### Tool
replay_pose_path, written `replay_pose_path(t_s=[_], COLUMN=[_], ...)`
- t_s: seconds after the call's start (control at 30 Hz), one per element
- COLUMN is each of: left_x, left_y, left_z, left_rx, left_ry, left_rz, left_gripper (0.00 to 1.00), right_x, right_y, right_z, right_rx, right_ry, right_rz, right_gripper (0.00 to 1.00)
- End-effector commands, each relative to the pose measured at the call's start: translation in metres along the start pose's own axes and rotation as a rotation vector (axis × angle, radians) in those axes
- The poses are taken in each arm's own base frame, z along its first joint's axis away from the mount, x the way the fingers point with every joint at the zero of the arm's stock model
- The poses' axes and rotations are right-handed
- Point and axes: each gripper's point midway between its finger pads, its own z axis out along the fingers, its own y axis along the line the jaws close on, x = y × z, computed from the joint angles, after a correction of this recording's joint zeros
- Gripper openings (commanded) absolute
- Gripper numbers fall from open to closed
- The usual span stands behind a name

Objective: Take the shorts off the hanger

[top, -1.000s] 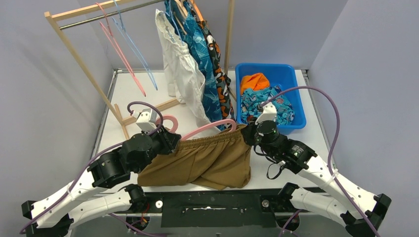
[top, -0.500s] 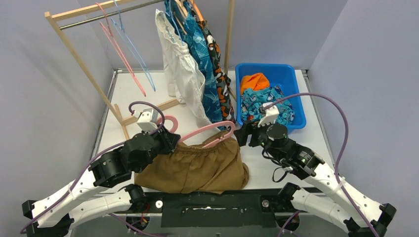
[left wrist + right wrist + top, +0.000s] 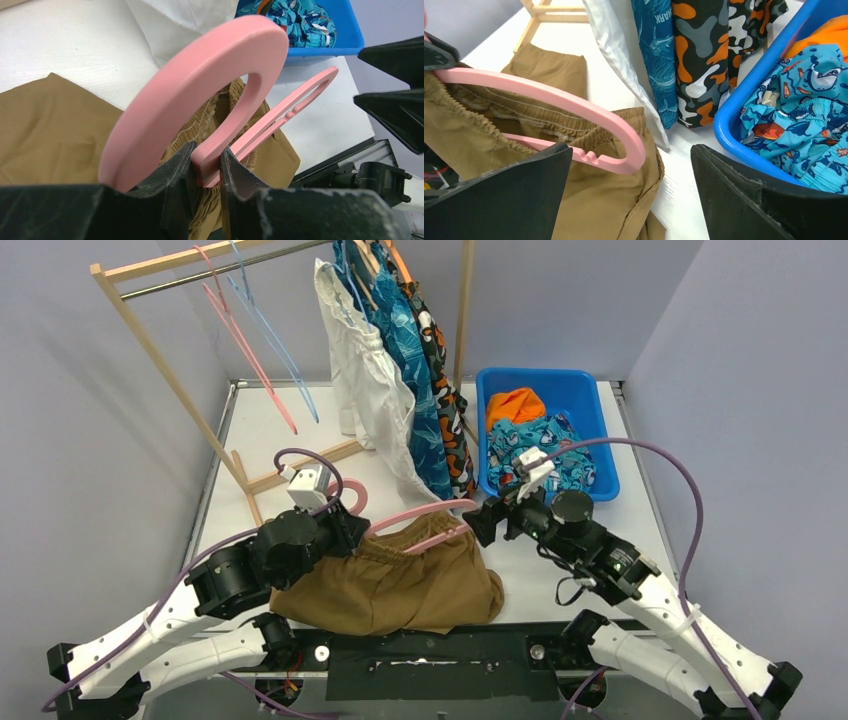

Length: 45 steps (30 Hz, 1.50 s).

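Observation:
The brown shorts [image 3: 400,585] hang crumpled above the table near its front edge. Their elastic waistband is still bunched round the left part of the pink hanger [image 3: 420,512]. The hanger's right end sticks out bare over the fabric [image 3: 589,200]. My left gripper [image 3: 207,170] is shut on the hanger's neck, just below the hook, and holds it above the table. My right gripper [image 3: 631,150] stands wide open just right of the hanger's free end, with nothing in it. White [image 3: 370,380], blue patterned [image 3: 415,370] and camouflage shorts [image 3: 445,390] hang on the rack.
The blue bin [image 3: 560,390] at the back right holds orange shorts [image 3: 515,405] and teal shark-print shorts [image 3: 545,455]. A wooden rack [image 3: 160,370] spans the back, with an empty pink hanger [image 3: 240,340] and an empty blue hanger [image 3: 280,340] on it. Grey walls close both sides.
My right gripper has opened, let go of the brown shorts' waistband and risen a little. The shorts have slumped left on the hanger, baring its right end.

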Motion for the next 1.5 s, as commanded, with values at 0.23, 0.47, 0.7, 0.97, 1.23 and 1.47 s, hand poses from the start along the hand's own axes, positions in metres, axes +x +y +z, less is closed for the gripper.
replay_pose_path(t_s=[0.23,0.47,0.7,0.97,1.23,1.47], left_x=[-0.010,-0.010,-0.011,-0.012,-0.005,-0.006], left_y=[-0.019,-0.024,-0.027,-0.031,-0.044,-0.034], left_z=[-0.005,-0.004,-0.004,-0.005,-0.002,-0.006], left_rx=[0.088,0.103,0.116,0.139,0.186,0.152], left_ry=[-0.020,-0.013,-0.012,-0.014,0.030,0.019], left_rz=[-0.026,-0.030,-0.036,-0.035,-0.013,-0.020], left_gripper=[0.00,0.00,0.00,0.00,0.00,0.00], right_x=[0.001,-0.003,-0.005,-0.009,0.016,0.016], right_y=[0.035,0.043,0.039,0.027,0.008,0.026], right_z=[-0.005,-0.009,-0.006,-0.010,0.011,0.012], right_rx=[-0.545,-0.598,-0.559,-0.453,-0.393,-0.528], right_ry=[0.152,0.120,0.103,0.034,0.135,0.166], right_rz=[0.057,0.047,0.083,0.040,0.023,0.041], right_gripper=[0.79,0.69,0.73,0.87,0.84,0.51])
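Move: The open right hand is just short of the pink hanger's free right end, which lies about 3 cm to its left, level with it fore and aft, and about 3 cm lower. The near right part of the brown shorts' waistband hangs some 6 cm left, 2 cm back and 6 cm below that hand; the blue bin's middle is about 20 cm ahead, 18 cm right and 20 cm below. From the left hand, gripping the hanger, that end is about 23 cm right, 3 cm ahead, 1 cm lower. The right hand dips briefly forward and down, then swings back about 5 cm and a little left while rising again and turning some 30 degrees counter-clockwise, before coming forward and sinking about 5 cm to straddle the hanger's free end, fingers tipping further down and narrowing from wide open to a bit over half. The left hand keeps its pinch on the hanger and eases about 2 cm right and slightly back, turning slightly clockwise, feeding the hanger's end towards the right fingers. ##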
